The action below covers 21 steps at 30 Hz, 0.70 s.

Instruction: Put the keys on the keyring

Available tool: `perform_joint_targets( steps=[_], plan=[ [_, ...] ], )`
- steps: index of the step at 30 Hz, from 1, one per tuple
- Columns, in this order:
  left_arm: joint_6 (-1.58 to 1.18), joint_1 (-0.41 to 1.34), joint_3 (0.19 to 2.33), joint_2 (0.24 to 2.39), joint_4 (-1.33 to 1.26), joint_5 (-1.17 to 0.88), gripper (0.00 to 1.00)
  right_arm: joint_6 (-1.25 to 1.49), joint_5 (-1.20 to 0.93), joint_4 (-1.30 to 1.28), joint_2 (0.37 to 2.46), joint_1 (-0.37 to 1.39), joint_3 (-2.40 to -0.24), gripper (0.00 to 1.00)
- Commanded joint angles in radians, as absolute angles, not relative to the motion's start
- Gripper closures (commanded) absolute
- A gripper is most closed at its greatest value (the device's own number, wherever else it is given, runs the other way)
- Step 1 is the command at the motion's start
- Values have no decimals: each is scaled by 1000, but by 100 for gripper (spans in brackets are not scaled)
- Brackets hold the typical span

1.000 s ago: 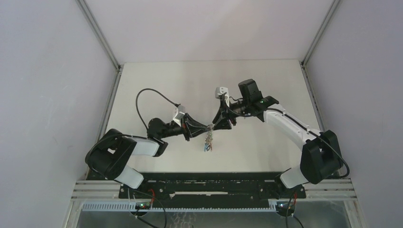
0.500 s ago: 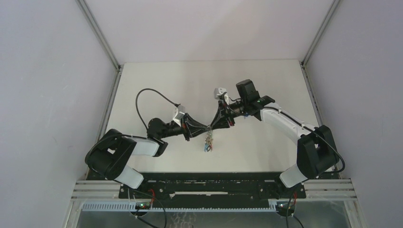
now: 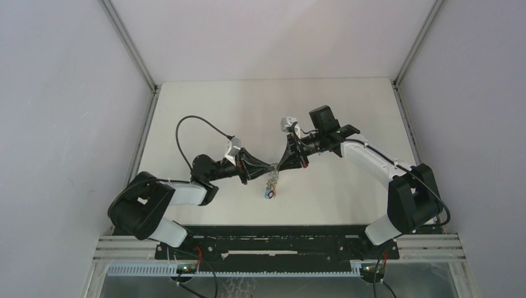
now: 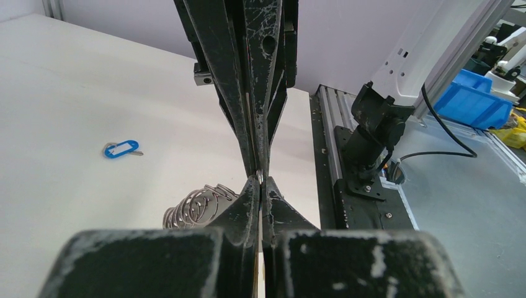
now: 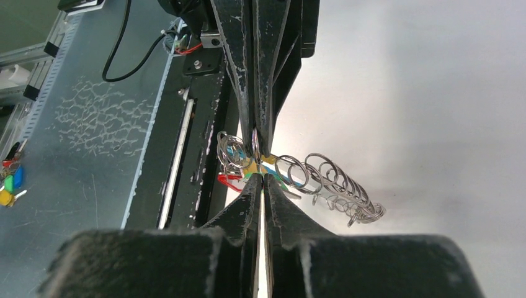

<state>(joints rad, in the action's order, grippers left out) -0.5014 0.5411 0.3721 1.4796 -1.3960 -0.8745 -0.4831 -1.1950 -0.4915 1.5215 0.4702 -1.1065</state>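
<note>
My left gripper [image 3: 272, 166] and right gripper [image 3: 278, 165] meet tip to tip above the middle of the table, both shut. Between them they pinch the thin metal of the keyring [image 3: 271, 184], whose bunch of silver links hangs below. In the right wrist view the silver links [image 5: 329, 179] fan out to the right of my gripper [image 5: 260, 176]. The keys hang at the lower end of the bunch, with a red tag [image 5: 228, 180], a yellow tag [image 5: 268, 160] and a green one. In the left wrist view my gripper [image 4: 260, 180] touches the other arm's fingers [image 4: 255, 93], with links [image 4: 197, 206] at the left.
A key with a blue tag [image 4: 121, 149] lies alone on the white table [image 3: 217, 112]. A few coloured tags [image 5: 10, 184] lie on the grey metal shelf beyond the table's near edge. The black rail [image 3: 273, 239] with the arm bases runs along that edge.
The right gripper's jaws have closed on the keyring where the left gripper holds it, and its wrist has shifted slightly left. The left arm has barely moved.
</note>
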Motion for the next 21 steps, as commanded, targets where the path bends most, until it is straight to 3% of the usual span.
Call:
perform_joint_targets(
  steps=[1, 15, 21],
  plan=[
    [-482, 537, 358, 1422, -1473, -840, 100, -520, -1206, -543, 1519, 461, -1118, 100],
    [-485, 540, 367, 1424, -1474, -854, 100, -437, -1182, -433, 1523, 513, -1119, 100],
    [-485, 539, 361, 1423, -1474, -850, 100, -500, -1199, -464, 1479, 474, -1088, 68]
  ],
)
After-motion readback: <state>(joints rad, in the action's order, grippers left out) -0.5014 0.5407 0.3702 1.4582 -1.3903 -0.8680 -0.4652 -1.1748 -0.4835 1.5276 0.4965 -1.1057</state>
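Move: Both closed hands pinch the same slim wire loop of the keyring from opposite sides, fingertips nearly meeting: the loop's middle sits about 1 cm left of the right hand's point and 1 cm right of the left's, level with both. The coloured tags hang some 3 cm back from the right hand, 1 cm to its left and 8 cm down. The loose blue-tagged key lies on the table about 9 cm ahead, 16 cm right and 15 cm below it. Letting go of the wire loop is the right hand's part: still shut, it eases back not quite 1 cm, then slides left about as far towards the left fingertips, and only at the end opens its fingers about a quarter. The left hand keeps its pinch on the loop and creeps up half a centimetre. ##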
